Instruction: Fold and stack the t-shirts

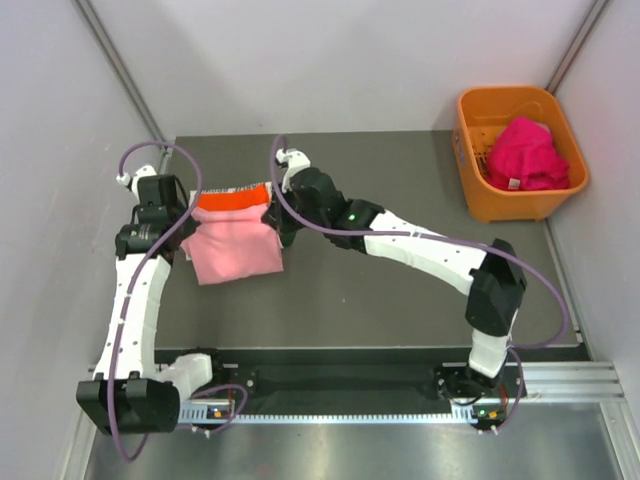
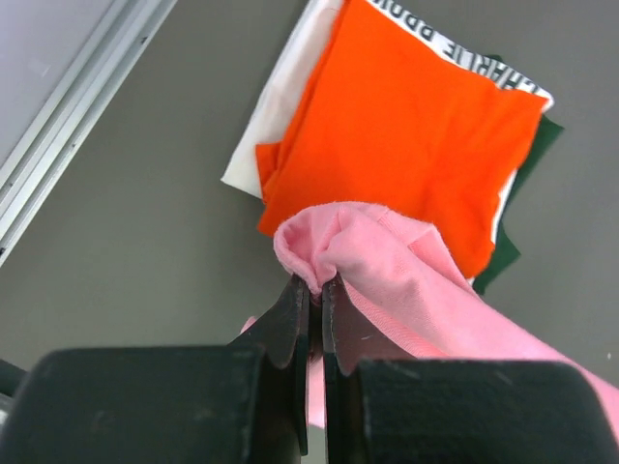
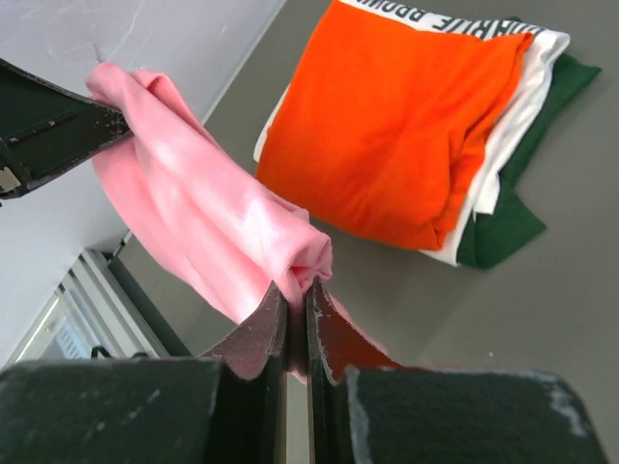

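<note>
A folded light pink t-shirt [image 1: 235, 250] hangs between my two grippers, lifted off the table just in front of a stack. My left gripper [image 2: 315, 285] is shut on its left upper corner [image 2: 324, 242]. My right gripper [image 3: 298, 290] is shut on its right upper corner [image 3: 290, 253]. The stack holds a bright orange t-shirt [image 1: 230, 199] on top, over a white t-shirt [image 2: 280, 97] and a dark green t-shirt [image 3: 503, 227]. It also shows in the left wrist view [image 2: 397, 126] and the right wrist view [image 3: 397, 126]. Magenta t-shirts [image 1: 527, 155] lie in the basket.
An orange plastic basket [image 1: 478, 195] stands at the table's far right corner. Grey walls close in on the left, back and right. An aluminium rail [image 1: 400, 385] runs along the near edge by the arm bases.
</note>
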Robot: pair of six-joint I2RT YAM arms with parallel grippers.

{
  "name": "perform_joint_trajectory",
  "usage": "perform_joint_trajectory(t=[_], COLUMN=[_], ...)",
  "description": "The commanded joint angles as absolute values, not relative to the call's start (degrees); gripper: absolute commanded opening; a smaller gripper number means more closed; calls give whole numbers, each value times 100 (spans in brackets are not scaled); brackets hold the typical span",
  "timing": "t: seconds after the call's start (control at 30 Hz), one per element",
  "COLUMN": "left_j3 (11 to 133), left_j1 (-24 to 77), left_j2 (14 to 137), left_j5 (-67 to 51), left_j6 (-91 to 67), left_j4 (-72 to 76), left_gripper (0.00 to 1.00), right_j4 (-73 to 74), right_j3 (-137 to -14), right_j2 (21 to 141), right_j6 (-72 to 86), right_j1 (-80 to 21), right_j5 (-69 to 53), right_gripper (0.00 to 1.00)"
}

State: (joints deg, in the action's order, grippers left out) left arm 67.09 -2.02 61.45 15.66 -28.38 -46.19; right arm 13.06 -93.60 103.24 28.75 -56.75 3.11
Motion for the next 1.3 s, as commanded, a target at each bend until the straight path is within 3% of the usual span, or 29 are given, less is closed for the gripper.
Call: perform_joint_trajectory(t=[0.0,0.8,1.03,1.1,1.13,1.17,1.2,1.23,1.27], left_j3=[6785,7725,8463,8875,9042,9174,9324,9334,9299], left_j1=[-553,-1046,-1081,-1090,-1090,-1099,-1090,-1099,-1090], left_j2=[6310,8709,10299,10642,10939,11038,11109,11075,10979], left_j5=[1969,1520,1565,1372,1223,1169,1134,1003,958], left_j6=[-2725,-2971,-2997,-2936,-2909,-2953,-2997,-3049,-3093], left_j4=[-4105,-2910,-2374,-2311,-2338,-2381,-2399,-2365,-2277], left_gripper=[0,0,0,5,15,34,58,69,71], right_j4=[1196,1275,46,-219,-359,-369,-360,-299,-264], right_j3=[-9738,-12040,-12551,-12612,-12638,-12682,-12804,-12823,-12797], right_j2=[10467,12752,13885,14027,14080,14150,14150,14116,13959], right_j6=[2883,2725,3189,3435,3558,3664,3622,3534,3350], right_j1=[-5687,-4966,-4579,-4439,-4404,-4342,-4342,-4359,-4385], right_j5=[668,273,-159,-114,-114,-106,-105,-114,-79], right_gripper=[0,0,3,38,56,84,93,95,98])
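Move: Both hands hold the pink t-shirt in the air by its far corners, about 16 cm apart, with the rest hanging back towards the bases. The shirt stack, orange on top, has its middle about 11 cm ahead of the left hand, 3 cm to its right and 16 cm below. From the right hand that middle is some 10 cm ahead, 13 cm left and 17 cm below. The green shirt's projecting edge is about 8 cm straight ahead of the right hand and 18 cm below. Still pinching a far corner each, both hands draw the pink t-shirt forward over the stack, about 20 cm, while sinking some 14 cm. They start forward, left and down, run nearly level over the middle, then dip steeply at the far side, where both sets of fingers open and let go, the right a little earlier and wider, its wrist turning about 10 degrees clockwise. ##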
